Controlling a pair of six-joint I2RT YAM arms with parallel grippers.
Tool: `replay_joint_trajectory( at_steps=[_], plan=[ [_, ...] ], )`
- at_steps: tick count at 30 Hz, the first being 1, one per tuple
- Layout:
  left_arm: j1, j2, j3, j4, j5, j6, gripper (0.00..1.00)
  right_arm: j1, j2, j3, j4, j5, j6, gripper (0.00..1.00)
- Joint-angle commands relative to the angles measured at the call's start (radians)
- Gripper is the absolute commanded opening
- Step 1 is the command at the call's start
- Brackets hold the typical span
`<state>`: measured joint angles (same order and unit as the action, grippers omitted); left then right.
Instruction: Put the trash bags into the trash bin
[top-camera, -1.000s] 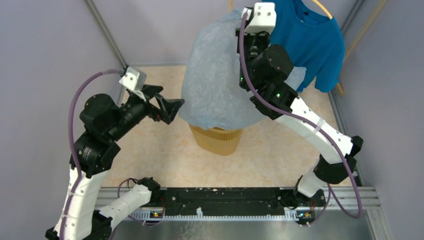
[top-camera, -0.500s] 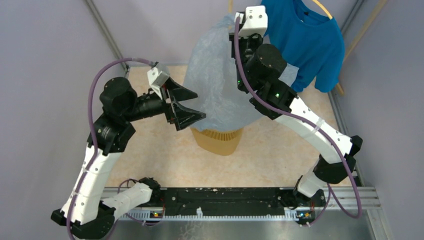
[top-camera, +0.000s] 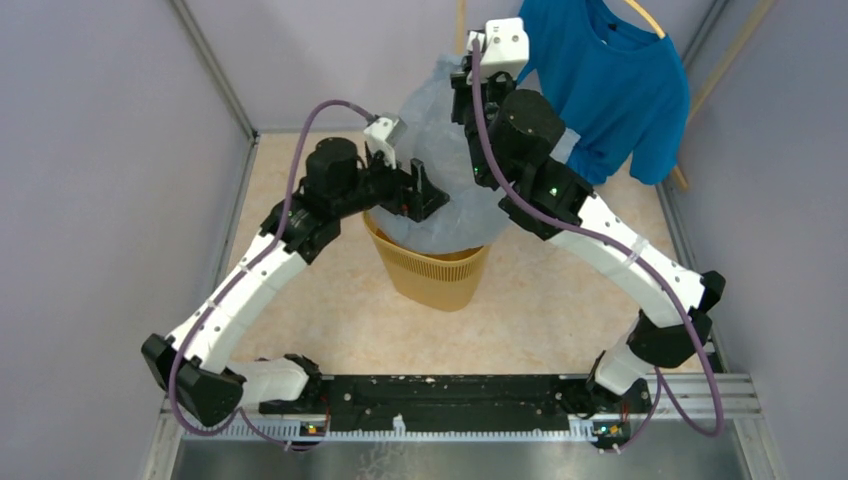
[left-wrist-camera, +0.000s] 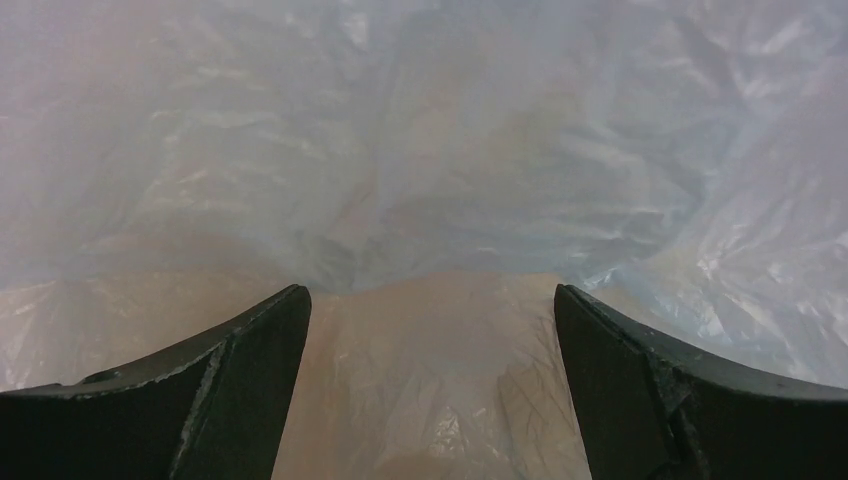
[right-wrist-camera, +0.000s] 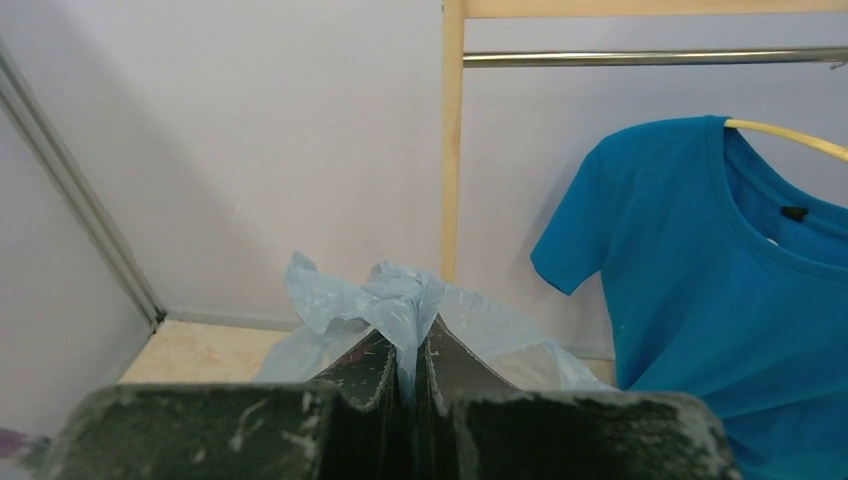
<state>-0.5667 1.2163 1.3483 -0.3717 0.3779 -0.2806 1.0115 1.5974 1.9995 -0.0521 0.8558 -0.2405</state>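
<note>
The pale blue trash bag hangs over the yellow-orange trash bin, its lower part at the bin's rim. My right gripper holds it up from above, shut on the bunched top of the bag, with film pinched between the right gripper jaws. My left gripper presses against the bag's left side just above the rim, jaws wide apart. In the left wrist view, the left gripper faces crinkled bag film, and the bin shows orange through it. Nothing is gripped there.
A bright blue T-shirt hangs on a hanger at the back right, from a wooden rack with a metal rail. Grey walls close in on both sides. The beige floor lies around the bin.
My left arm swung in from the left and pushed its open jaws into the bag. The bag has drawn in narrower and the bin's rim now shows. The right gripper shifted slightly left.
</note>
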Motion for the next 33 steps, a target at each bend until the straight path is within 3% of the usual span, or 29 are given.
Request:
replay_joint_trajectory(
  at_steps=[1,16,20,23,31,33],
  plan=[
    [-0.091,0.036,0.041,-0.022,-0.283,0.051,0.98,-0.002,-0.039,-0.027,-0.015,-0.040,0.059,0.00],
    [-0.128,-0.174,0.118,-0.201,-0.355,0.138,0.99,-0.004,-0.075,-0.105,-0.022,-0.100,0.110,0.00],
    [-0.132,-0.195,0.116,-0.123,0.044,0.135,0.99,-0.004,-0.083,-0.113,-0.020,-0.100,0.115,0.00],
    [-0.179,-0.165,0.076,-0.016,0.153,0.067,0.99,-0.004,-0.085,-0.110,-0.027,-0.104,0.128,0.00],
    [-0.301,-0.065,0.070,0.030,-0.070,0.096,0.99,-0.003,-0.100,-0.108,-0.057,-0.116,0.156,0.00],
    [-0.307,-0.020,0.081,-0.001,-0.188,0.094,0.93,-0.003,-0.103,-0.111,-0.053,-0.116,0.158,0.00]
  ],
)
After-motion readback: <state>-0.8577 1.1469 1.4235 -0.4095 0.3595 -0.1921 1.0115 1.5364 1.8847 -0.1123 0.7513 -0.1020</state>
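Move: The bag bunched in the right hand's shut fingers hangs into the bin; its bulging middle lies about 5 cm ahead of the left hand, 3 cm right and 3 cm above. The bin's mouth is roughly 2 cm ahead, 2 cm left and 7 cm below. From the right hand, the mouth is some 7 cm back, 8 cm left and 26 cm below, the bag's middle 3 cm back, 3 cm left and 16 cm lower. Down first: the open left hand finishes a short dip of about 3 cm at the bag over the bin, then lifts back and left, swings right and starts sinking over the bin's near side, ending about 10 cm back, wrist turned some 15 degrees clockwise. The right hand keeps its pinch on the bag's top, easing down and left about 4 cm before rising slightly. ##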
